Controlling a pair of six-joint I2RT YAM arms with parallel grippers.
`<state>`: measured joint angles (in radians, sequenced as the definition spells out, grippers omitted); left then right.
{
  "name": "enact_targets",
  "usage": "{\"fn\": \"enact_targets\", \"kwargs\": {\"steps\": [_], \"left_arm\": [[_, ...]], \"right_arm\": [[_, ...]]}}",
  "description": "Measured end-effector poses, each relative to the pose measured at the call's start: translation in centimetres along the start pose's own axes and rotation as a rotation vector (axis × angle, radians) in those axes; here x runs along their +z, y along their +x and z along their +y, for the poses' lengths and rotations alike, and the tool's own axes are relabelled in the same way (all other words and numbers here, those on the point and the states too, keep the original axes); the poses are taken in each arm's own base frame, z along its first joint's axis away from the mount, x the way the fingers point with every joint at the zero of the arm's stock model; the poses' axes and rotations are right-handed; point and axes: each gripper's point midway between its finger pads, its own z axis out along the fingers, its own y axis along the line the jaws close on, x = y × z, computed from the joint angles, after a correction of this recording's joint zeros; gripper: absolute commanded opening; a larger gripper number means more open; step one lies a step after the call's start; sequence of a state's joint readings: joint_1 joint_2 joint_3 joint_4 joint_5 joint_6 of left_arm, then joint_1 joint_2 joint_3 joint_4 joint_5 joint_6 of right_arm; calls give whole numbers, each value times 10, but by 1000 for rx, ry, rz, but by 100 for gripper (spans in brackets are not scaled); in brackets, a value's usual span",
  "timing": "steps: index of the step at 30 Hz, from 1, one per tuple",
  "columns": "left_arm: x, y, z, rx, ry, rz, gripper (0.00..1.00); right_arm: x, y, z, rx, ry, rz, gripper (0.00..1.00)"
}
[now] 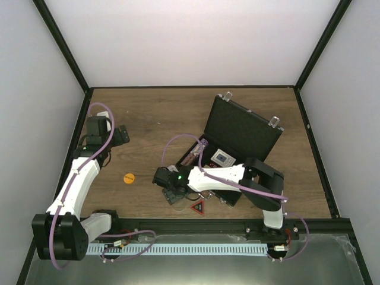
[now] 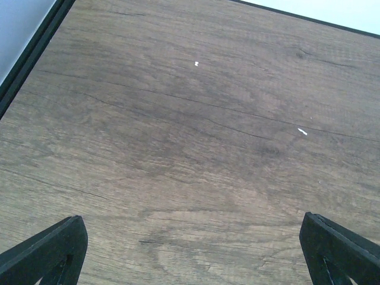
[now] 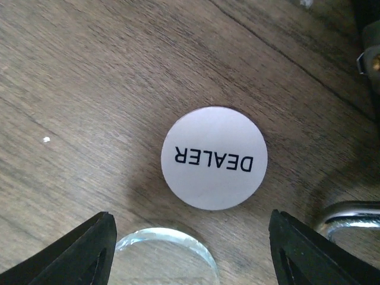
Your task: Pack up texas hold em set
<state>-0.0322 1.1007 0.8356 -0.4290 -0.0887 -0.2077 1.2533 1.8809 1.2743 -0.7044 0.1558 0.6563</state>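
The black case [image 1: 240, 133] of the texas hold em set lies open at centre right, lid leaning back, with a card deck [image 1: 222, 158] inside. My right gripper [image 1: 172, 191] hovers just left of the case, pointing down. In the right wrist view it [image 3: 190, 255] is open, and the white round DEALER button [image 3: 214, 158] lies flat on the wood just ahead of the fingertips. A clear round disc [image 3: 163, 255] lies by the left finger [image 3: 83, 252]. An orange chip [image 1: 129, 177] and a red-black triangle [image 1: 198, 208] rest on the table. My left gripper [image 2: 193, 255] is open over bare wood.
A silver handle [image 3: 350, 215] of the case shows at the right of the right wrist view. Black frame rails [image 1: 65, 53] and white walls border the wooden table [image 1: 154, 113]. The left arm [image 1: 83, 172] stands near the left rail.
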Motion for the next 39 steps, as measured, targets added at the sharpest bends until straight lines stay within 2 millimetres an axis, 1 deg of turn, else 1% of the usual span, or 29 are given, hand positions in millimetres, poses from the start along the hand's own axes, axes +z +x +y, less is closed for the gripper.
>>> {"fn": "enact_targets", "kwargs": {"steps": [6,14,17,23,29,34,39], "left_arm": [[0,1,0,0,3,3,100],[0,1,-1,1,3,3,100],[0,1,-1,0,4,3,100],[0,1,-1,1,4,3,100],[0,1,-1,1,4,3,100],[0,1,-1,0,4,3,100],[1,1,-1,1,3,4,100]], "right_arm": [[16,7,-2,-6,28,32,75],[18,4,-3,21,30,27,74],[19,3,-3,28,36,28,71],[22,-6,2,28,43,15,63],[22,-8,7,6,43,8,56],[22,-9,9,5,34,6,52],[22,-9,10,2,28,3,51]]}}
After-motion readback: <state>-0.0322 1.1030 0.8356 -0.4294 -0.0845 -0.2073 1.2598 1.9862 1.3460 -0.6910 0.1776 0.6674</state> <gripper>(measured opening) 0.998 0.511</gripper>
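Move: The right hand, open about three quarters, hovers over the white DEALER button, whose middle is 2 cm ahead of it, not clearly to either side, and some 2 cm below. The clear disc lies about 4 cm back and 1 cm to the right, the red triangle 4 cm back and 9 cm to the right, the case handle 2 cm ahead and 8 cm to the right. From the idle left hand the button is about 17 cm back, 20 cm to the right and 17 cm down. The right hand first sinks almost straight down, about 2 cm, bringing its fingertips to table level astride the near part of the DEALER button. Then, staying low with the wrist steady, it eases some 1.5 cm to the left and slightly forward while the fingers draw in from about three quarters to half open, the case-side finger coming onto the button's edge and pushing it along to the left. ##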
